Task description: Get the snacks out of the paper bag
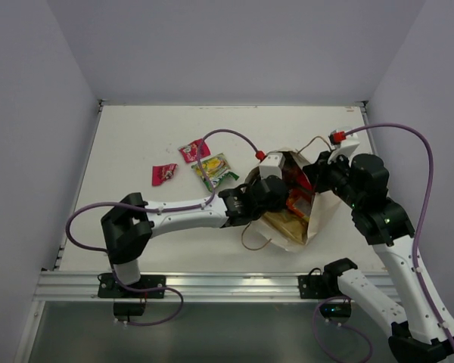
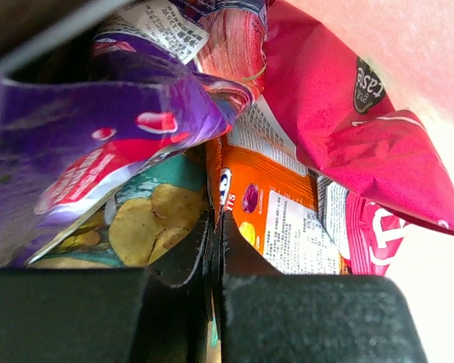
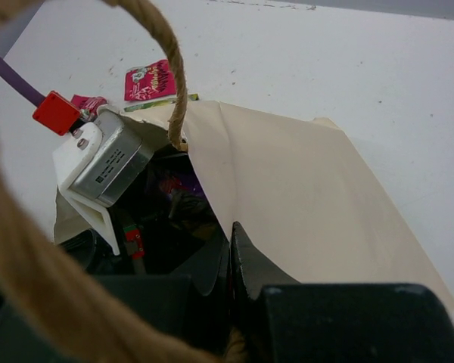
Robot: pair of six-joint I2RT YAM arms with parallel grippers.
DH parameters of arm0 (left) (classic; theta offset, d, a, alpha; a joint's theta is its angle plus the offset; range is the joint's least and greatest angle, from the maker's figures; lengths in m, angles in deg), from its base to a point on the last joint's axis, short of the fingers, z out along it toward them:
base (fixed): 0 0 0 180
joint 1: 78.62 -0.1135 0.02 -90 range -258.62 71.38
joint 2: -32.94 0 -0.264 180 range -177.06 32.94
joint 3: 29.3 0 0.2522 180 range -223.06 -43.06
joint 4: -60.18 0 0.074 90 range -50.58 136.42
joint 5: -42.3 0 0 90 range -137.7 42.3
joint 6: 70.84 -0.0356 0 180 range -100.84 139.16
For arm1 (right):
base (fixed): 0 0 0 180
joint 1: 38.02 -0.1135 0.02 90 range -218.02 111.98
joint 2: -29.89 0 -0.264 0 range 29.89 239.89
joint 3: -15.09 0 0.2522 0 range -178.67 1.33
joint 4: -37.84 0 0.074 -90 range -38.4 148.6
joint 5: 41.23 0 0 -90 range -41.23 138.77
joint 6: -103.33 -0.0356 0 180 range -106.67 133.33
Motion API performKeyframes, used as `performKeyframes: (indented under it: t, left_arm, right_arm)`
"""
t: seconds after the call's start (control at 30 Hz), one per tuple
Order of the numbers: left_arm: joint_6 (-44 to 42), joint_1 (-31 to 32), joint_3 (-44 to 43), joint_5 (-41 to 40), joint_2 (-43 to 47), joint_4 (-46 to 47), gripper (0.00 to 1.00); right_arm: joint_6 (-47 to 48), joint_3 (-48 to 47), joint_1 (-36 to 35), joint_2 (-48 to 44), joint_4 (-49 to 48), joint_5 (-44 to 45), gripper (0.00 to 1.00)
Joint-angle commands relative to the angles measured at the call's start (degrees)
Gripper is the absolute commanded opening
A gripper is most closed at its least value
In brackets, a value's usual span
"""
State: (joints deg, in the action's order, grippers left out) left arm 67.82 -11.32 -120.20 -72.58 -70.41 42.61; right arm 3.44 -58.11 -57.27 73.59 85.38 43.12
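The cream paper bag (image 1: 323, 214) stands right of centre, mouth facing up. My right gripper (image 3: 231, 234) is shut on the bag's upper rim (image 3: 303, 197) and holds the mouth open. My left gripper (image 2: 214, 227) is deep inside the bag, shut on the left edge of an orange packet (image 2: 280, 212). Around it lie a purple packet (image 2: 98, 128), a pink packet (image 2: 348, 128) and a chip packet (image 2: 147, 219). On the table left of the bag lie a red packet (image 1: 164, 173), a pink packet (image 1: 193, 150) and a green-yellow packet (image 1: 215, 170).
One brown cord handle (image 1: 251, 240) sticks out at the front of the bag; the other (image 3: 174, 76) loops close past the right wrist camera. The left arm (image 1: 189, 212) stretches low across the table into the bag mouth. Walls close in the table at back and sides.
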Motion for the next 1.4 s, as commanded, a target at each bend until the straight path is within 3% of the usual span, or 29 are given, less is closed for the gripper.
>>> performKeyframes:
  t: [0.0,0.2,0.4,0.63,0.73,0.93,0.97,1.0,1.03,1.07,1.17,1.23,1.33,1.37]
  left_arm:
    - [-0.23,-0.86,1.73,-2.09,5.43,2.76,0.0]
    - [-3.74,-0.86,3.67,-2.01,19.57,-2.5,0.0]
    - [-8.58,-2.26,5.15,-7.8,33.46,-11.29,0.0]
    - [-9.2,-21.39,13.85,-7.46,48.4,-18.07,0.0]
    - [-9.2,-28.6,19.21,-3.61,51.22,-19.48,0.0]
    - [-8.24,-35.93,32.91,5.9,52.72,-12.47,0.0]
    - [-7.89,-36.63,34.76,5.99,52.64,-12.1,0.04]
    - [-6.67,-37.94,38.96,5.47,52.55,-11.75,0.16]
    - [-5.78,-38.65,41.61,4.85,52.72,-10.7,0.3]
    - [-4.64,-39.61,43.99,4.67,52.81,-10.6,0.6]
    - [-1.56,-43.4,49.19,6.6,54.21,-11.74,0.88]
    - [-3.04,-43.67,48.06,7.48,55.79,-12.0,0.92]
    - [-8.04,-43.58,40.43,9.4,55.28,-13.76,0.93]
    - [-11.02,-43.58,35.79,13.33,54.58,-13.76,0.93]
  right_arm:
    - [-1.1,0.46,-0.27,-1.25,-2.93,0.55,0.02]
    - [-2.32,-0.06,-0.27,-0.55,-1.79,5.56,0.0]
    - [-2.85,0.02,-0.27,-0.46,-1.17,9.6,0.0]
    - [-3.03,-0.68,-0.18,-0.02,-0.64,9.61,0.0]
    - [-2.94,-0.94,-0.27,-0.11,-0.91,9.34,0.0]
    - [-2.59,-0.77,-0.18,0.16,-1.0,7.5,0.0]
    - [-2.5,-0.77,-0.27,0.15,-1.08,7.41,0.0]
    - [-2.42,-0.77,-0.27,0.15,-1.0,7.32,0.0]
    - [-2.33,-0.68,-0.27,0.15,-1.0,7.15,0.0]
    - [-2.24,-0.59,-0.27,-0.02,-1.17,6.8,0.0]
    - [-1.89,-0.24,-0.27,-0.2,-1.17,6.01,0.0]
    - [-1.8,-0.24,-0.27,-0.11,-1.17,6.0,0.01]
    - [-1.8,-0.24,-0.27,0.33,-1.17,6.0,0.01]
    - [-1.89,-0.24,-0.27,0.5,-1.26,5.39,0.01]
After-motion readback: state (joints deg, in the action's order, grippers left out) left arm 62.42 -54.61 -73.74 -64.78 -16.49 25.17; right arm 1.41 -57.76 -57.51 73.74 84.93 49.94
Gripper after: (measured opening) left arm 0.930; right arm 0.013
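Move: The left hand's fingers are already shut on the orange Fox's packet in the bag; the bag's left rim is about 11 cm to its left, level with it and a little higher. The bare table spot for the packet lies 40 cm left, straight across, some 16 cm below. Beyond that spot, 16 cm farther out, are the near pink packet (2 cm left of it) and the green packet (16 cm right of it). From the right hand the spot is about 43 cm left, level, 30 cm below. Up and then left in one quick arc, the left hand draws the pinched orange packet out of the bag, rising about 20 cm, carries it nearly 40 cm left while turning some 35 degrees counter-clockwise, and sinks steeply to the bare table. Its fingers open wide on the way down, letting the packet go, and it starts up again. The right hand keeps its pinch on the bag's right rim, easing slightly right. ##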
